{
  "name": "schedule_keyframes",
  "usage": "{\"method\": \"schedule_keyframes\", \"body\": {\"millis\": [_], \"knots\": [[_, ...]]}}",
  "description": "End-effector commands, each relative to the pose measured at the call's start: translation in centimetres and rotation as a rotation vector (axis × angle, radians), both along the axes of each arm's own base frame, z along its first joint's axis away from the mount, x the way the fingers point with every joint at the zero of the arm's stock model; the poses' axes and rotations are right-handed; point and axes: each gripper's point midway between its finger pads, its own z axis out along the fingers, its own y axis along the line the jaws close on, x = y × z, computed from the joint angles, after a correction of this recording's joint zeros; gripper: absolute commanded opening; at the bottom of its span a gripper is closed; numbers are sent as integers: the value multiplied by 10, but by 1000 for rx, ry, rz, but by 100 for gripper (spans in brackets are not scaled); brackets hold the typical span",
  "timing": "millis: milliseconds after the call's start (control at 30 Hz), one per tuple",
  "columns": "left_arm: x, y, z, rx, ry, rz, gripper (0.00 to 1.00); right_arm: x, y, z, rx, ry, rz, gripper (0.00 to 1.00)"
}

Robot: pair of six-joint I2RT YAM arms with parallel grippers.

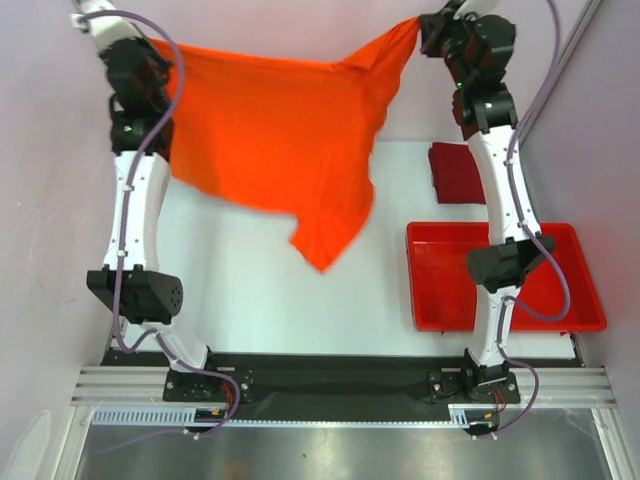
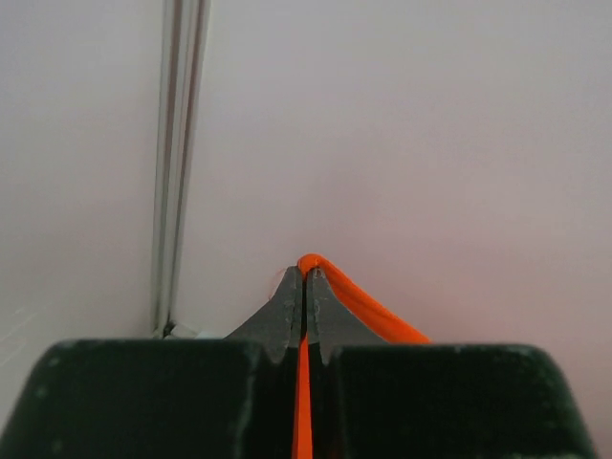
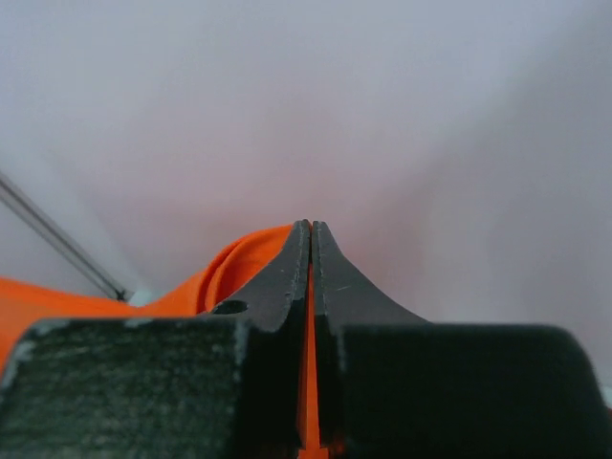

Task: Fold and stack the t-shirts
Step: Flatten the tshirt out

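The orange t-shirt (image 1: pixel 280 130) hangs spread in the air above the far part of the table, held at two top corners. My left gripper (image 1: pixel 152 48) is shut on its left corner. In the left wrist view a fold of orange cloth (image 2: pixel 368 308) comes out over the tip of the shut gripper (image 2: pixel 305 273). My right gripper (image 1: pixel 420 27) is shut on the right corner, and orange cloth (image 3: pixel 229 273) bunches left of its jaws (image 3: pixel 312 228). The shirt's lower tip droops to about mid-table. The dark red t-shirt (image 1: pixel 455 172) lies folded on the table at the far right, partly behind the right arm.
A rigid red plastic tray (image 1: pixel 440 290) sits on the white table (image 1: pixel 250 290) at the near right, with the right arm's elbow over it. Pale walls close in on the back and both sides. A metal rail runs up the right wall.
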Motion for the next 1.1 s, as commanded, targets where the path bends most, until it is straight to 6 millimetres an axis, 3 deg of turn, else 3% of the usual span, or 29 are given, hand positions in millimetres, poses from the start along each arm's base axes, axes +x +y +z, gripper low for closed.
{"method": "schedule_keyframes", "body": {"millis": [0, 200, 267, 367, 400, 467, 500, 567, 633, 700, 733, 800, 967, 1067], "knots": [[-51, 22, 119, -94, -370, -77, 0, -75, -37, 143, 156, -407, 0, 0], [-49, 31, 120, -116, -385, -114, 0, -82, -35, 149, 170, -425, 27, 0], [-54, 33, 114, -118, -367, -108, 0, -79, -31, 142, 166, -400, 46, 0], [-58, 36, 99, -122, -329, -100, 0, -71, -24, 113, 137, -289, 51, 0], [-59, 37, 94, -129, -316, -101, 0, -83, -24, 120, 132, -300, 55, 0], [-62, 37, 82, -129, -289, -106, 0, -88, -17, 112, 115, -266, 50, 0], [-76, 36, 90, -123, -307, -105, 0, -96, -17, 116, 94, -273, 42, 0], [-80, 36, 82, -125, -289, -100, 1, -102, -11, 111, 79, -243, 49, 0], [-96, 34, 88, -115, -301, -104, 0, -114, -11, 112, 68, -236, 58, 0], [-101, 33, 76, -115, -275, -102, 0, -116, -6, 98, 53, -193, 72, 0], [-112, 32, 78, -113, -286, -103, 0, -128, -9, 103, 54, -199, 73, 0], [-113, 33, 60, -128, -247, -92, 0, -130, -6, 93, 45, -169, 82, 0], [-137, 34, 60, -120, -257, -73, 0, -147, -8, 106, 51, -185, 83, 0], [-134, 35, 66, -125, -276, -68, 0, -150, -8, 116, 65, -220, 80, 0]]}}
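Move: Out ahead and high over the table's far part, both hands already pinch the orange t-shirt. The bare middle of the table lies about 17 cm back, 25 cm right and 52 cm below the left hand, and roughly 22 cm back, 24 cm left and 53 cm below the right. From the right hand, the folded dark-red shirt is some 3 cm ahead and 21 cm right, the red bin about 30 cm back and 23 cm right, both some 52 cm down. Flicking the t-shirt upward, both hands rise about 9 cm with the fingers tipping up some 15 degrees, the left also easing a few centimetres outward. They then sink part of the way and draw back over the table to about 12 cm nearer the base, lifting slightly again at the very end. Both closed grips keep their hold on the cloth. ##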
